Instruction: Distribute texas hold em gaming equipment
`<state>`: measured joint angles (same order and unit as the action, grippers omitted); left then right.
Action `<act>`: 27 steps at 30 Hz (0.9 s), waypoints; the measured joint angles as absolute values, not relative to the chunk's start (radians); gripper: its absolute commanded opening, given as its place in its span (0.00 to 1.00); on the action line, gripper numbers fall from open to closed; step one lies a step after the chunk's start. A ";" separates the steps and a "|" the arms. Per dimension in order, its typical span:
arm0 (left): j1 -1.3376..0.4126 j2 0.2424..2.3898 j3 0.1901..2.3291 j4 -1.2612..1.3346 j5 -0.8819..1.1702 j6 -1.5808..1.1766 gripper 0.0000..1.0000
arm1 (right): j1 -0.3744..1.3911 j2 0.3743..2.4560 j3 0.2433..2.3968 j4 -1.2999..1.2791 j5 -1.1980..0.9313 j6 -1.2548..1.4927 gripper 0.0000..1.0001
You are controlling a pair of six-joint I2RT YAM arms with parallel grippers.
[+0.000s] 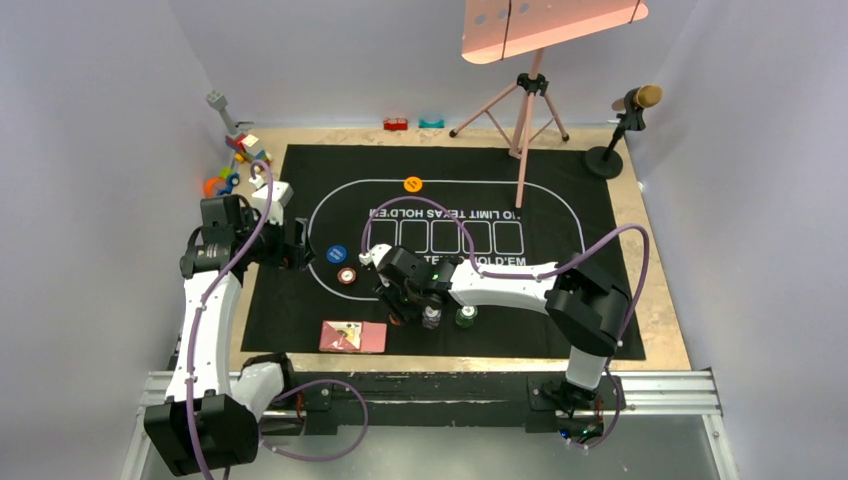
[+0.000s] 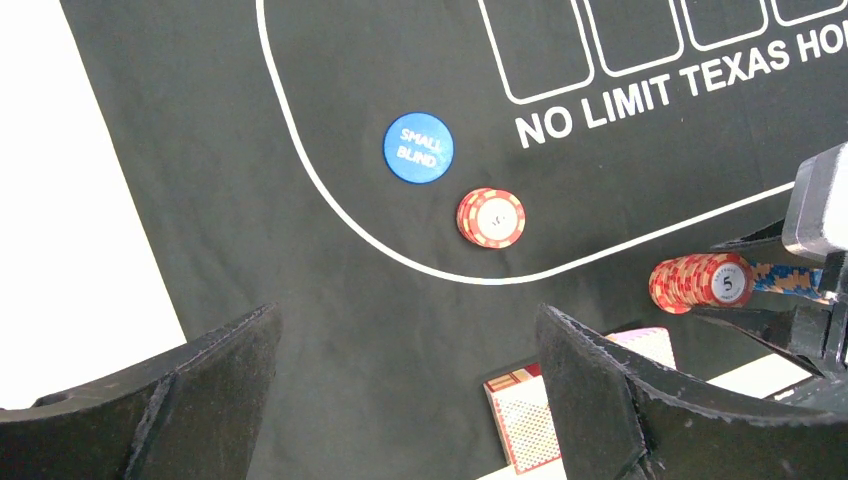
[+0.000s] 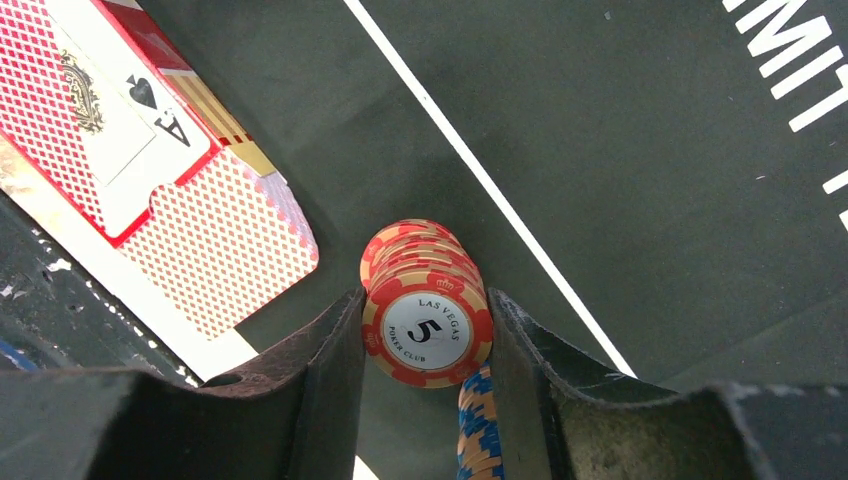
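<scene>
My right gripper [image 3: 425, 300] is shut on a tall stack of red poker chips [image 3: 425, 325], one finger pressed against each side, near the mat's front just outside the white oval line. A blue-and-tan chip stack [image 3: 480, 430] stands right beside it. The pink-backed card deck [image 3: 150, 150] lies to the left. A smaller red chip stack [image 2: 491, 217] and the blue small-blind button [image 2: 418, 148] lie inside the oval. My left gripper [image 2: 408, 315] hangs open and empty above the mat. An orange button [image 1: 412, 184] and a green stack [image 1: 465, 317] also show.
Colourful toy blocks [image 1: 240, 160] are heaped at the back left corner. A pink tripod [image 1: 525, 110] stands on the back edge of the black mat [image 1: 560, 200], and a microphone stand [image 1: 620, 130] at the back right.
</scene>
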<state>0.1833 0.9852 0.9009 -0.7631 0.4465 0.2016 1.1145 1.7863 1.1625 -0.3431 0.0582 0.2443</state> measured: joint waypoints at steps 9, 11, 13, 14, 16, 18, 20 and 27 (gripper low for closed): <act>0.183 0.985 0.892 -0.763 0.447 0.202 1.00 | 1.111 1.752 1.185 -0.389 0.075 0.243 0.18; 0.183 0.985 0.891 -0.762 0.447 0.202 1.00 | 1.100 1.732 1.221 -0.411 0.082 0.239 0.16; 0.183 0.985 0.891 -0.762 0.447 0.202 1.00 | 1.074 1.718 1.264 -0.419 0.082 0.233 0.15; 0.183 0.985 0.890 -0.762 0.447 0.202 1.00 | 1.051 1.713 1.287 -0.420 0.082 0.231 0.15; 0.183 0.985 0.890 -0.763 0.447 0.202 1.00 | 0.985 1.712 1.348 -0.425 0.084 0.226 0.15; 0.183 0.985 0.890 -0.763 0.447 0.202 1.00 | 0.911 1.721 1.406 -0.426 0.091 0.223 0.15; 0.183 0.985 0.890 -0.763 0.448 0.202 1.00 | 0.831 1.752 1.486 -0.429 0.104 0.219 0.15; 0.183 0.985 0.890 -0.763 0.455 0.202 1.00 | 0.653 2.017 1.767 -0.419 0.153 0.210 0.15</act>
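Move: The right hand, already gripping a few red chips on top of the red stack, has the orange big-blind button about 36 cm ahead, 2 cm right and 5 cm lower. The blue small-blind button is some 17 cm ahead and 16 left; the blue-chip stack is level, 7 cm to the right. From the left hand the orange button lies roughly 30 cm ahead, 24 right, 17 below. The right hand lifts its pinched red chips and swings about 27 cm forward towards the orange button, turning clockwise. ##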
